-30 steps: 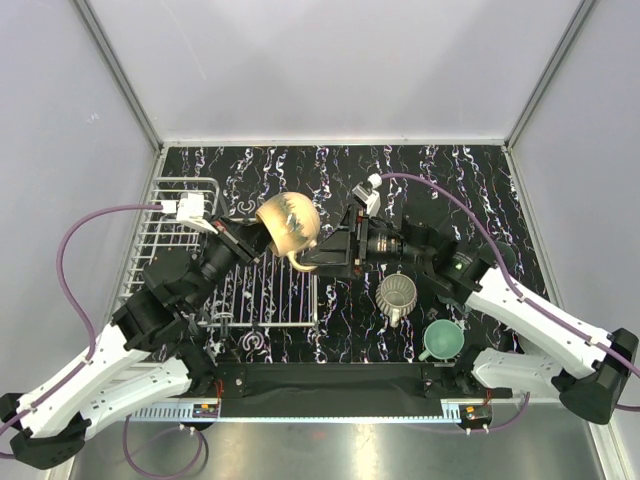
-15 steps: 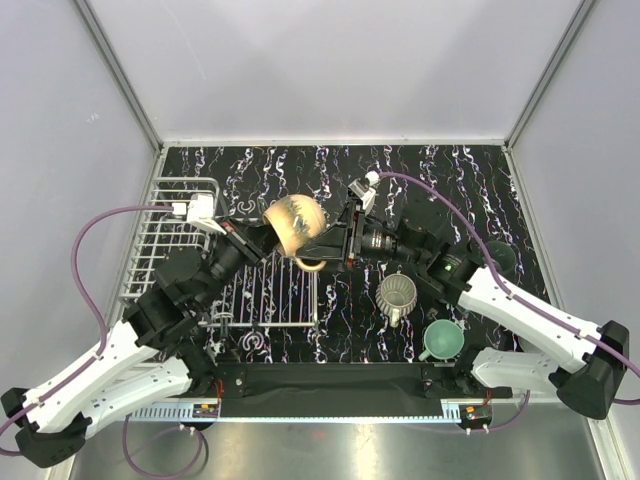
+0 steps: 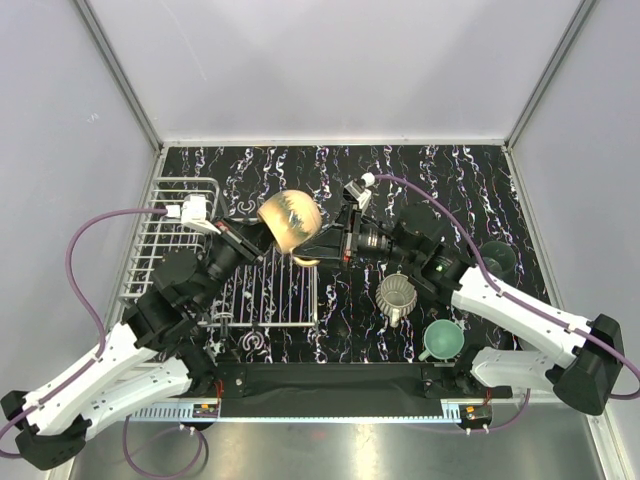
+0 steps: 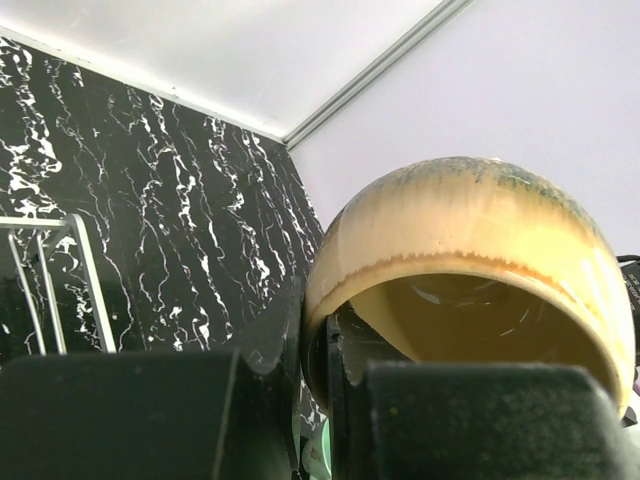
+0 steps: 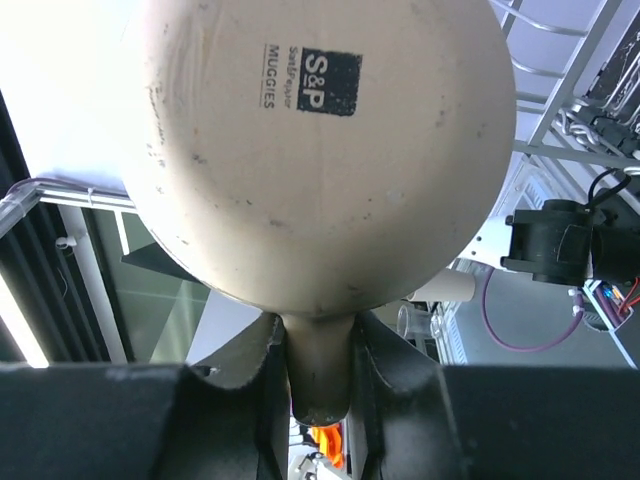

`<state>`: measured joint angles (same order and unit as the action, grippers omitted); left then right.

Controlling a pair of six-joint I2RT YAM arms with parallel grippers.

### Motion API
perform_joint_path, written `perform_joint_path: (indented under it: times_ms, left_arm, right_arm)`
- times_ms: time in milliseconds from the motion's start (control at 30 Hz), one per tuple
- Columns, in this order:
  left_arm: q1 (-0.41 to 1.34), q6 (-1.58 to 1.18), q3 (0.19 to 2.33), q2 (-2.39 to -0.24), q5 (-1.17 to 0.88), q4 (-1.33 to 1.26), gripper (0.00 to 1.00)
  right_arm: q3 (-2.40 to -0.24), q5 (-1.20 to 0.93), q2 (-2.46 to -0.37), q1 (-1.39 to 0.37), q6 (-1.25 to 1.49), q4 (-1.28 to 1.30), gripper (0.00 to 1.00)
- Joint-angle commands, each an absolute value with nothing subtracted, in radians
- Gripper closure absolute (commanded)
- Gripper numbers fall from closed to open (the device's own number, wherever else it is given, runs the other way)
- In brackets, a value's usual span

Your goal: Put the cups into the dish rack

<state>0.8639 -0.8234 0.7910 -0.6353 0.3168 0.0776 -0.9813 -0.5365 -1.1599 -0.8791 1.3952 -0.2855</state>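
A peach-tan cup (image 3: 290, 221) hangs in the air over the right edge of the white wire dish rack (image 3: 170, 245), held from both sides. My left gripper (image 3: 262, 241) is shut on its rim, one finger inside and one outside the cup wall (image 4: 470, 250). My right gripper (image 3: 318, 250) is shut on the handle (image 5: 318, 370), which sits between its two fingers. The right wrist view is filled by the cup's stamped underside (image 5: 320, 150). Three more cups stand on the table to the right: a ribbed grey-beige cup (image 3: 398, 295), a mint green cup (image 3: 442, 340) and a dark grey-teal cup (image 3: 497, 258).
The rack has a raised basket part (image 3: 185, 200) at the left and a flat grid part (image 3: 275, 295) nearer the middle. White enclosure walls stand round the black marbled table (image 3: 450, 170). Purple cables loop off both wrists.
My right gripper has gone from open to shut round the cup's handle and reached a little further left. The cup has tipped slightly in the left gripper's hold.
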Motion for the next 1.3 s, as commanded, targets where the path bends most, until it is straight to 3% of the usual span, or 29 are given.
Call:
perform_joint_path:
  times_ms: [0, 100, 133, 167, 233, 367, 600, 1033, 1267]
  left_arm:
    - [0.874, -0.824, 0.834, -0.609, 0.314, 0.007, 1.00]
    - [0.874, -0.844, 0.887, -0.609, 0.365, 0.182, 0.66]
    - [0.874, -0.848, 0.897, -0.607, 0.376, 0.228, 0.39]
    - [0.874, -0.854, 0.923, -0.607, 0.405, 0.318, 0.30]
    - [0.874, -0.853, 0.937, -0.595, 0.437, 0.418, 0.15]
    - [0.874, -0.853, 0.954, -0.545, 0.492, 0.549, 0.03]
    - [0.874, -0.799, 1.080, -0.515, 0.540, 0.722, 0.01]
    - [0.874, -0.677, 1.220, -0.538, 0.615, 0.782, 0.01]
    - [0.874, -0.664, 1.215, -0.534, 0.595, 0.770, 0.01]
  right_arm:
    - [-0.986, -0.486, -1.172, -0.887, 1.369, -0.310, 1.00]
    - [-1.012, -0.447, -1.161, -0.885, 1.277, -0.200, 1.00]
    - [-1.026, -0.431, -1.154, -0.887, 1.244, -0.160, 1.00]
    - [-1.052, -0.399, -1.151, -0.887, 1.182, -0.123, 1.00]
    - [-1.078, -0.361, -1.144, -0.887, 1.128, -0.016, 1.00]
    - [-1.185, -0.232, -1.163, -0.887, 0.926, 0.181, 1.00]
    - [-1.351, -0.031, -1.322, -0.888, 0.635, 0.432, 1.00]
    - [-1.690, 0.328, -1.793, -1.072, 0.359, 0.526, 1.00]
    - [-1.750, 0.342, -1.922, -1.095, 0.282, 0.442, 1.00]
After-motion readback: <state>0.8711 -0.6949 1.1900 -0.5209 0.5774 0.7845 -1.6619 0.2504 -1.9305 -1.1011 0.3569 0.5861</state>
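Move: The tan cup hangs between both hands: its middle is about 5 cm left and 3 cm ahead of the right hand, some 4 cm right and 3 cm ahead of the left. The free spot in the dish rack lies roughly 13 cm ahead, 10 cm left and 28 cm below the right hand. Of the cups still on the table, the ribbed one is about 19 cm right, 3 cm ahead and 35 cm below, the green one 29 cm right and 7 cm back. Down, forward and finally left, the right hand keeps its pinch on the tan cup's handle and takes the cup about 24 cm lower towards the dish rack, turning from level until its fingers point steeply down and forward-left. The left fingers open wide and let go of the cup's rim; that hand dips slightly, then backs off roughly 12 cm to the left and rises again. ##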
